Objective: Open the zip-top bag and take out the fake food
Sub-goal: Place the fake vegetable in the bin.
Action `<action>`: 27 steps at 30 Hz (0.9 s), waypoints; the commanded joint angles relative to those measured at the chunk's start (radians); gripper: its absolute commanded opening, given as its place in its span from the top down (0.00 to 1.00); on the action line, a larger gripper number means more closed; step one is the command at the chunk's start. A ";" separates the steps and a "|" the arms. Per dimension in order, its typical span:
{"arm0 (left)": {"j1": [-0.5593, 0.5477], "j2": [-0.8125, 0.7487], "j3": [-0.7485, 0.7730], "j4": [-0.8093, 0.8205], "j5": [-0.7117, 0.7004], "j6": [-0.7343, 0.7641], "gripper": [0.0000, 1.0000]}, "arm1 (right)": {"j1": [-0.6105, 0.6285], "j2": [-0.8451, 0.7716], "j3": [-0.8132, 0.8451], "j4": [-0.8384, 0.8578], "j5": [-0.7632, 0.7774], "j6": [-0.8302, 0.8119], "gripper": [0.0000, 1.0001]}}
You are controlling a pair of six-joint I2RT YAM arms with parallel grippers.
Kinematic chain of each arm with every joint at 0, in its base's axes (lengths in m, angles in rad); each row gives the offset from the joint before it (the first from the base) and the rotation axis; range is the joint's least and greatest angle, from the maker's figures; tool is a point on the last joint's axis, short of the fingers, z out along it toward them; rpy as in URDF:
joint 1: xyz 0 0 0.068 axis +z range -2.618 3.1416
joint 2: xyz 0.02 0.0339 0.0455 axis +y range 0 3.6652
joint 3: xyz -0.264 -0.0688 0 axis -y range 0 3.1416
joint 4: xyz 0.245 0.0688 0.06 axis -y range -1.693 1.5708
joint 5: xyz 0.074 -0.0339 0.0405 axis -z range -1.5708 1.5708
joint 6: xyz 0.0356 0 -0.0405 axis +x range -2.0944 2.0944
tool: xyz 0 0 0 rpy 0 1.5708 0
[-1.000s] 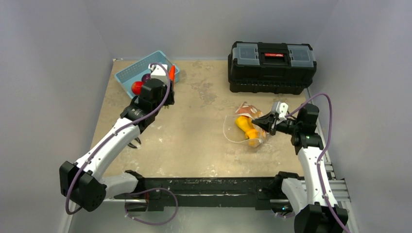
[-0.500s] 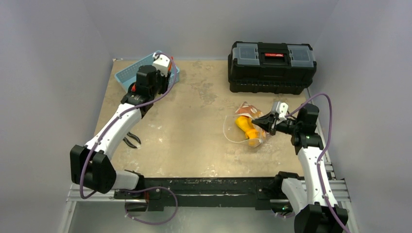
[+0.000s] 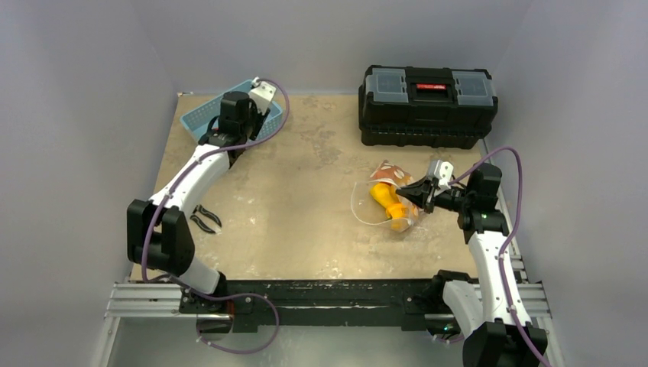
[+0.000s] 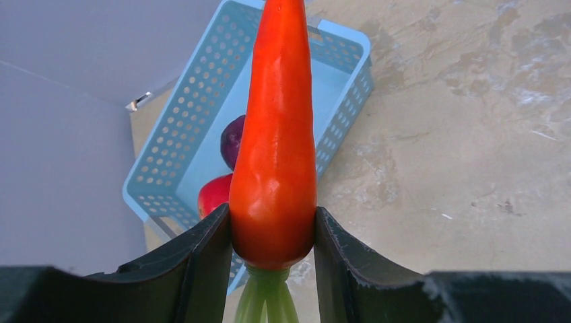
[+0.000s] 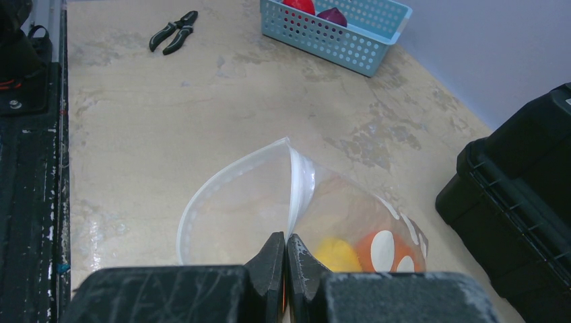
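Note:
The zip-top bag (image 3: 386, 205) lies right of centre with its mouth gaping toward the left. My right gripper (image 5: 286, 245) is shut on the white zip strip (image 5: 299, 182) of its upper lip and holds that lip up. Yellow fake food (image 5: 337, 254) and an orange piece (image 5: 367, 250) show through the dotted plastic. My left gripper (image 4: 273, 235) is shut on an orange-red carrot (image 4: 276, 148) by its thick end, green stalk down, above the light-blue basket (image 4: 182, 134). A red piece (image 4: 214, 194) and a purple piece (image 4: 233, 140) lie in that basket.
A black toolbox (image 3: 426, 103) stands at the back right, close behind the bag. Black pliers (image 3: 202, 222) lie near the left edge. The basket (image 3: 200, 115) sits in the back left corner against the walls.
My left arm has stretched toward the back left, carrying the carrot farther over the basket. The right gripper and the bag have not moved.

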 commanded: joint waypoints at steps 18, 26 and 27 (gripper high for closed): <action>0.058 0.229 0.182 0.012 -0.174 0.165 0.95 | 0.003 -0.018 0.012 0.001 -0.017 -0.012 1.00; 0.078 0.295 0.205 0.017 -0.208 0.181 0.76 | 0.002 -0.016 0.010 0.003 -0.017 -0.012 1.00; 0.083 0.304 0.210 0.014 -0.214 0.181 0.74 | 0.003 -0.015 0.011 0.003 -0.016 -0.012 1.00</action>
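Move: The left hand, already holding the carrot, has the blue bin's middle about 15 cm ahead, 5 cm left and some 16 cm below. The purple onion in the bin lies about 14 cm ahead and 5 cm left, the red apple roughly 10 cm ahead and 9 cm left, both about 16 cm below. From the right hand the bin is about 37 cm ahead, 50 cm left. Still gripping the carrot, the left hand sinks 6 cm, 5 forward and left, rolling 15 degrees, towards the bin. ##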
